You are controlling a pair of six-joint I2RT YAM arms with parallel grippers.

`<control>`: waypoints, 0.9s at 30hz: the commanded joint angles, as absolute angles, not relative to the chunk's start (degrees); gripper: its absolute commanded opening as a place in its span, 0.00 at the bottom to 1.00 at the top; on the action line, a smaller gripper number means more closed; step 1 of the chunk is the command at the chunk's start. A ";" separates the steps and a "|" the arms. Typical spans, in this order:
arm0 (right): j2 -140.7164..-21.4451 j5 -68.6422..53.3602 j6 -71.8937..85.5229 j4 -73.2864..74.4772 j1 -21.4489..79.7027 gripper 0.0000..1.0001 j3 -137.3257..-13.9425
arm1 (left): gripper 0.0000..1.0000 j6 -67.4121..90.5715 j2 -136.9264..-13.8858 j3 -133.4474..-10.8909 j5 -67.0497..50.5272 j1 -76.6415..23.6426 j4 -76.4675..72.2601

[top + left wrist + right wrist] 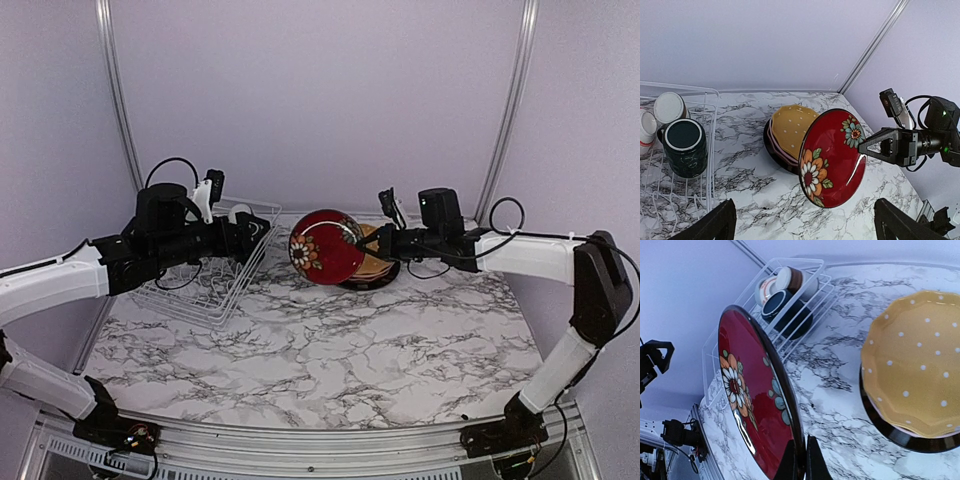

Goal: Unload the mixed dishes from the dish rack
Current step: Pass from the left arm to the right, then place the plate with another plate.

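Observation:
My right gripper (362, 238) (802, 460) is shut on the rim of the dark red floral plate (326, 247) (832, 157) (752, 400). It holds the plate on edge above the marble table, left of a plate stack. In that stack a yellow dotted scalloped plate (790, 127) (915, 365) lies on top, over a pink one and a black plate (890, 432). My left gripper (258, 230) (806, 216) is open wide with nothing between its fingers, at the dish rack's (215, 290) (705, 92) right side. A dark teal mug (685, 146) (782, 307) and two pale cups (669, 107) (767, 287) lie in the rack.
The marble table (330, 360) stretches toward the arm bases. A purple back wall with two metal poles (510, 100) closes the far side. The rack stands at the back left, the plate stack (375, 268) at the back centre.

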State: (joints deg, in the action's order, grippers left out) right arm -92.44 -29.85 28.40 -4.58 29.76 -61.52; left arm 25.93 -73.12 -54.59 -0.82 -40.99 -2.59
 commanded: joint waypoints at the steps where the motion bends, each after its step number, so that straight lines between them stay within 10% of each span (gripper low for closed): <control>1: -90.47 -27.20 26.02 -0.99 24.85 0.00 -66.92 | 0.99 24.83 -70.56 -55.61 3.85 -40.78 -0.18; 27: -107.89 -29.82 30.55 -3.46 13.30 0.00 -75.47 | 0.99 24.26 -65.53 -51.30 8.61 -40.64 2.63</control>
State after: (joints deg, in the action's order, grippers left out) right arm -106.69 -28.18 29.02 1.04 13.43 -70.70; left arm 24.84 -67.00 -52.90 6.87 -40.93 1.19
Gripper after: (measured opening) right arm 0.015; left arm 0.989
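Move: The plate stack, with the yellow scalloped plate on top, lies about 13 cm ahead of the right hand, only some 1 cm to its right and roughly 18 cm below; that hand already holds the red flowered plate by its edge. The dark mug in the rack is some 34 cm to the right hand's left, 18 cm ahead and 14 cm lower. From the left hand, the stack lies about 15 cm ahead, 30 cm to the right and 26 cm below. The red flowered plate, still pinched at its edge in the right hand's shut fingers, is swept away from the left gripper, about 11 cm forward and as far to the right, nearly level at first, then lowered some 7 cm over the stack while the wrist turns clockwise and dips. The left hand, empty and wide open, eases off a few centimetres to its left and slightly up. ##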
